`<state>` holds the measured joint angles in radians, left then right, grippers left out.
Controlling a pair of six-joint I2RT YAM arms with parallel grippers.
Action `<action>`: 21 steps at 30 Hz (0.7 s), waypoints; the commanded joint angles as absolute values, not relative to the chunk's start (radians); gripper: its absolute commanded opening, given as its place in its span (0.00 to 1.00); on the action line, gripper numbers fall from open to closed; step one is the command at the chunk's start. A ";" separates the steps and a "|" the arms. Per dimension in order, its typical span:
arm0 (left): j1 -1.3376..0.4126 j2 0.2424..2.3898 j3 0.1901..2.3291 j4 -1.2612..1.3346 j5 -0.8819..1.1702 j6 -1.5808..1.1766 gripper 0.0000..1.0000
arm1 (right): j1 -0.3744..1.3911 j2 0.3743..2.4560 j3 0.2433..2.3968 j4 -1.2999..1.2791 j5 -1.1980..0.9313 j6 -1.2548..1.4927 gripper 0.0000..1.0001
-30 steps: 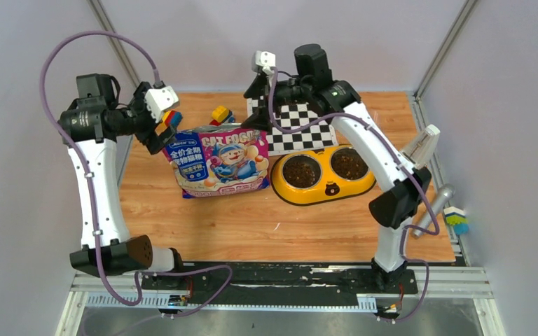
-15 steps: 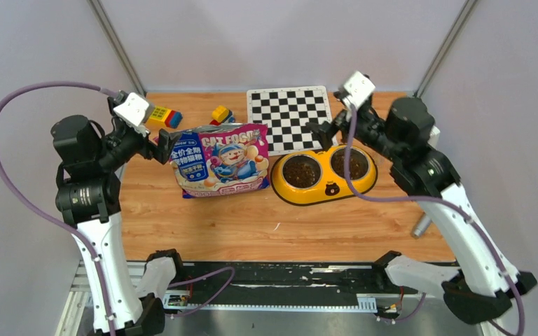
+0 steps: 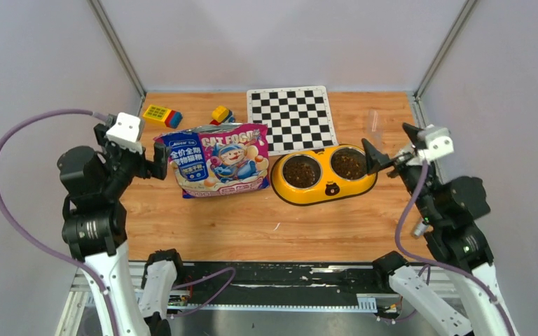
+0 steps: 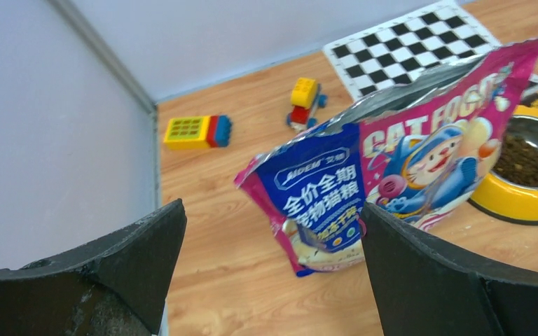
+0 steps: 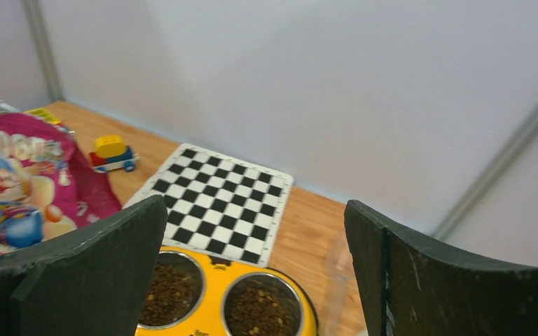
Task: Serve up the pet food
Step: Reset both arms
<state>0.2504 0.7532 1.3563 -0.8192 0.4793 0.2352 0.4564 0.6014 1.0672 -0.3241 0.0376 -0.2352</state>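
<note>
The pink-and-blue "CAT FOOD" bag stands upright at the table's middle, its top torn open. Dark brown pet food fills both steel cups of the yellow double bowl to the right of the bag, and the same pet food shows below my right wrist. My left gripper hovers left of the bag, open and empty, and does not touch it. Raised to the right of the bowl, my right gripper is also open with nothing between its fingers.
A checkerboard mat lies behind the bowl. Toy blocks and a small toy sit at the back left. A clear plastic piece stands right of the mat. A metal cylinder lies behind my right arm.
Both arms have swung back toward the near edge. The left has moved away from the bag's top corner, the right from over the checkerboard to beside the bowl. Both grippers stayed open.
</note>
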 commanded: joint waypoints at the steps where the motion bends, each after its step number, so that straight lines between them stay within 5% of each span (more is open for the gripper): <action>1: 0.260 0.669 1.327 -0.881 0.231 0.188 1.00 | 0.386 0.431 0.967 -0.296 0.236 -0.253 1.00; 9: 0.258 0.597 1.013 -0.794 0.126 0.185 1.00 | 0.281 0.208 0.721 -0.350 0.239 -0.193 1.00; 21: 0.251 0.607 0.995 -0.784 0.149 0.185 1.00 | 0.281 0.214 0.616 -0.249 0.336 -0.206 0.99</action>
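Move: The cat food bag lies about 10 cm ahead of the left hand, 18 cm to its right and 28 cm below; the yellow block is some 28 cm ahead and 5 cm left, 37 cm down. From the right hand the double pet bowl is roughly 9 cm ahead, 10 cm left and 38 cm below, while the clear scoop lies 25 cm ahead, 9 cm right and 40 cm down. Both open hands sink about 12 cm beside bag and bowl, swinging apart and turning outward some 20 degrees. ##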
